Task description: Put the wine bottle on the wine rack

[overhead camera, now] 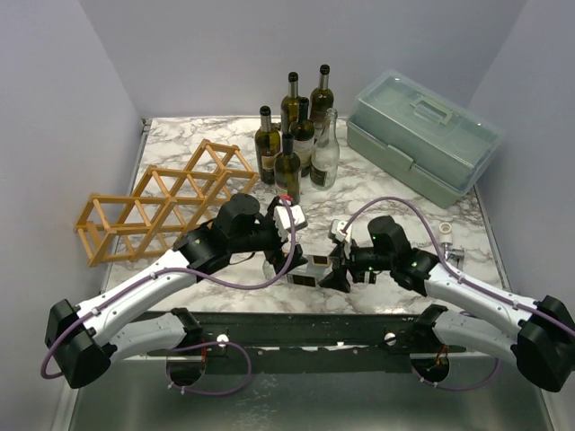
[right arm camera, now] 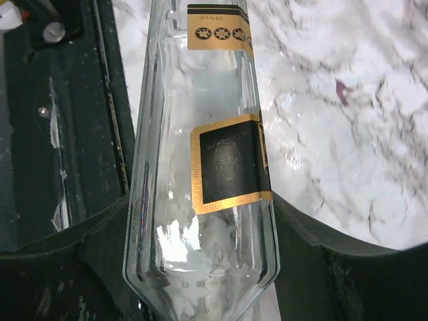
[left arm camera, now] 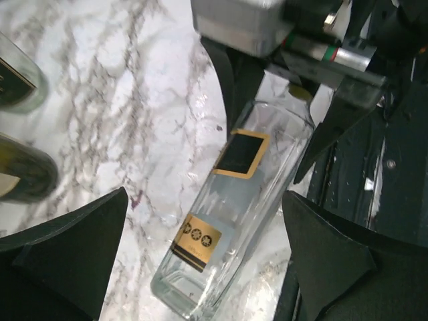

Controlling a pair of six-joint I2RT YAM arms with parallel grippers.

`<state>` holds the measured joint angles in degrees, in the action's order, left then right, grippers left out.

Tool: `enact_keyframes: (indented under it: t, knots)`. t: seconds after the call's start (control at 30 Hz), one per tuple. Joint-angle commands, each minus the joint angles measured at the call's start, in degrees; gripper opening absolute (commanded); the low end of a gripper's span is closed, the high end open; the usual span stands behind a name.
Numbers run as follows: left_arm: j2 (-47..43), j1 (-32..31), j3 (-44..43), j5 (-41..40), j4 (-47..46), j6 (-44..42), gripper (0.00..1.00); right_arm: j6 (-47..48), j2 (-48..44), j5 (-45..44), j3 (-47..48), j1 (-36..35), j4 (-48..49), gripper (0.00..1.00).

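The wine bottle (overhead camera: pixel 301 274) is clear square glass with black and gold labels, and my right gripper holds it up near the table's front edge. In the right wrist view my right gripper (right arm camera: pixel 200 224) is shut on the bottle (right arm camera: pixel 207 167) at its shoulder, with both fingers pressed against the glass. My left gripper (left arm camera: pixel 204 200) stands open above the bottle (left arm camera: pixel 234 214). The right gripper (left arm camera: pixel 287 100) also shows at the top of the left wrist view. The wine rack (overhead camera: pixel 162 202), a light-brown stick lattice, lies at the left.
Several upright bottles (overhead camera: pixel 296 135), dark and clear, stand at the back centre. A pale green toolbox (overhead camera: pixel 422 135) sits at the back right. A small white roll (overhead camera: pixel 446 229) lies near the right edge. The dark base rail (overhead camera: pixel 305 328) runs just in front of the bottle.
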<state>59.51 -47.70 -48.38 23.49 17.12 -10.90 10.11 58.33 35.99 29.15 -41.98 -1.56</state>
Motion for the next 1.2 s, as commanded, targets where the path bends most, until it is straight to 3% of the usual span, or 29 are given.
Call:
enact_keyframes:
  t: [0.0,0.27,0.4,0.53,0.63,0.73,1.0,1.17]
  knots:
    - [-2.1,0.4,-1.6,-3.1,-5.3,0.4,0.99,-5.2,-4.3,-4.7,-0.5,-0.2,9.5,0.01]
    - [-4.4,5.3,-4.6,-4.1,-6.0,6.6,0.99,-10.9,-5.3,-11.8,-1.9,-0.2,14.3,0.01]
    - [-4.0,8.9,-6.9,-10.6,-6.1,10.6,0.99,-16.0,-2.8,-11.4,-1.3,-0.6,16.1,0.01]
    - [-2.1,11.0,-11.7,-28.9,-3.0,19.0,0.99,-23.8,-2.4,-12.2,-5.1,-2.0,25.2,0.01]
    - [-0.9,11.5,-16.2,-46.7,4.0,25.2,0.99,-28.3,-0.4,-14.5,-6.3,-5.1,31.0,0.0]
    - [0.0,14.3,-18.7,-57.8,11.4,31.1,0.99,-30.4,3.9,-19.6,-5.0,-9.4,34.6,0.01]
    - [0.8,30.2,-18.5,-53.5,17.7,37.1,0.99,-38.9,14.9,-26.8,-1.5,-14.4,45.3,0.01]
    - [0.8,32.3,-17.8,-57.9,19.8,38.3,0.98,-42.3,18.6,-31.8,-1.5,-15.4,49.9,0.01]
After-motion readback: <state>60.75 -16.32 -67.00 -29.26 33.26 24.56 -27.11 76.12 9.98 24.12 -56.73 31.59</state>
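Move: The clear wine bottle is already in the right hand, gripped around its shoulder, with the base pointing left and down. The wine rack's middle is roughly 38 cm to this hand's left, 20 cm ahead and 6 cm lower; the front green bottle stands some 27 cm ahead and 9 cm left, its middle slightly higher. From the empty left hand, the rack lies about 29 cm left, 18 cm ahead and 14 cm below. The clear bottle stays gripped in the right hand, which edges forward and returns, then carries it about 7 cm left towards the rack, sinking slightly and turning clockwise so the base swings forward and comes up. The left hand, already wide open, rises away from the bottle, going forward then sweeping some 26 cm left to the rack, turning about 90 degrees counter-clockwise until its fingers point forward. ##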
